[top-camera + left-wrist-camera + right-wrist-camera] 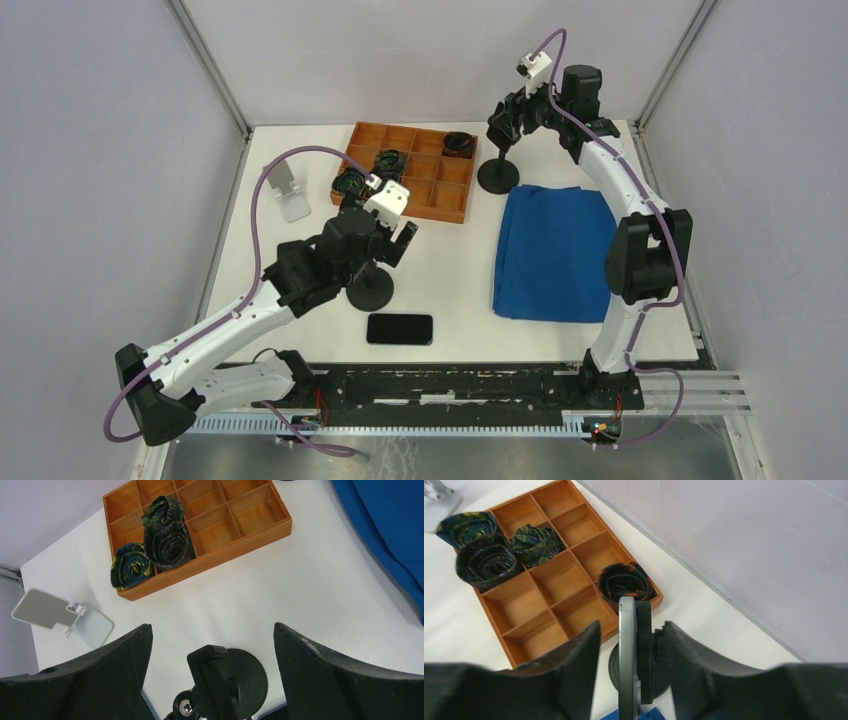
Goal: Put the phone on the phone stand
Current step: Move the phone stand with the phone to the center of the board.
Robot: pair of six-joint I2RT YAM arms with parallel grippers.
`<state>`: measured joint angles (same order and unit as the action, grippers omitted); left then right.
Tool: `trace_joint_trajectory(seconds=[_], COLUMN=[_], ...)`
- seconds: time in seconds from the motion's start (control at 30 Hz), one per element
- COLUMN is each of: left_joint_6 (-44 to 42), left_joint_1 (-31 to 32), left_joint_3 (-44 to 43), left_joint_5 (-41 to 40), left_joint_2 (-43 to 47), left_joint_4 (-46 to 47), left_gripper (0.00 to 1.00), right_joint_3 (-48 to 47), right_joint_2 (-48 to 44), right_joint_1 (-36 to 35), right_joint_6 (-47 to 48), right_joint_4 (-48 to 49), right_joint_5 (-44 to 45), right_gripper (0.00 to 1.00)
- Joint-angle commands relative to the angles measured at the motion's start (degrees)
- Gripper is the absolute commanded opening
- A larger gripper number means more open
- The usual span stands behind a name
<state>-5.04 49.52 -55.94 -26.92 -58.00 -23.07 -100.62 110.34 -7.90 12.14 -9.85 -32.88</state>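
A grey phone [626,650] stands edge-on in the clamp of a black phone stand [644,645] at the back of the table. My right gripper [632,624] straddles both, open, with a gap between its left finger and the phone; its right finger is close to the clamp's back. From above, the right gripper [505,125] hovers over that stand's base [498,176]. A second black phone [400,328] lies flat near the front edge. My left gripper [212,626] is wide open above another black stand [215,680], gripping nothing; from above, the left gripper [400,243] is over this stand's base [370,290].
A wooden compartment tray [440,195] holding rolled ties [167,542] sits at the back centre. A folded blue cloth [552,252] covers the right side. A silver phone stand [285,192] stands at the back left.
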Motion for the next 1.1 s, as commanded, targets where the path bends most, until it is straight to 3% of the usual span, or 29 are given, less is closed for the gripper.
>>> trace_joint_trajectory(seconds=[0.0, 0.1, 0.37, 0.63, 0.87, 1.07], left_joint_6=[-1.5, -1.5, -1.4, -1.1, -0.6, 0.3], left_joint_1=[-0.3, -0.4, -0.5, -1.1, -1.7, -2.8], left_joint_3=[-0.1, -0.1, 0.1, 0.1, 0.6, 0.5], left_joint_5=[-0.5, -0.6, -0.7, -0.4, -0.6, 0.5], left_joint_2=[0.7, 1.1, 1.8, 2.3, 2.5, 1.4], left_joint_4=[1.8, 1.9, 2.2, 2.5, 3.2, 2.9], left_gripper=[0.95, 0.95, 0.95, 0.95, 0.99, 1.00], right_joint_3=[2.1, 5.2, 18.8, 30.9, 48.3, 64.3], right_joint_2=[-6.1, -8.9, -19.5, -30.7, -43.7, -53.4], right_joint_1=[0.8, 1.8, 5.0, 7.3, 7.3, 7.3], right_joint_6=[-0.9, -1.1, 1.1, 4.3, 8.0, 5.0], right_joint_4=[3.2, 4.1, 7.3, 7.1, 9.4, 20.8], right_joint_5=[-3.5, -5.6, -12.1, -16.1, -18.0, -22.8], right_gripper=[0.73, 0.82, 0.96, 0.98, 0.98, 0.98])
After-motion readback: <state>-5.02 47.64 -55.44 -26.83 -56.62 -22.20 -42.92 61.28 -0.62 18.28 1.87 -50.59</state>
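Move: The phone, mounted on its stand, is between or just beyond the already parted right fingers: about 3 cm left, 1 cm ahead, at their height. The stand's round base lies some 22 cm below the right hand and 4 cm left; the wooden tray's middle is roughly 30 cm left, level fore-and-aft; the blue cloth's middle is about 23 cm back and 9 cm right, both on the table. From the left hand, the phone is some 26 cm ahead and 32 cm right. Draw the right gripper back about 23 cm, away from the phone and its stand and out over the blue cloth, drifting slightly right. Go on opening the fingers to full width as it leaves, rising some 3 cm at first, then sinking about 6 cm late in the retreat while the wrist turns around ten degrees counter-clockwise. ##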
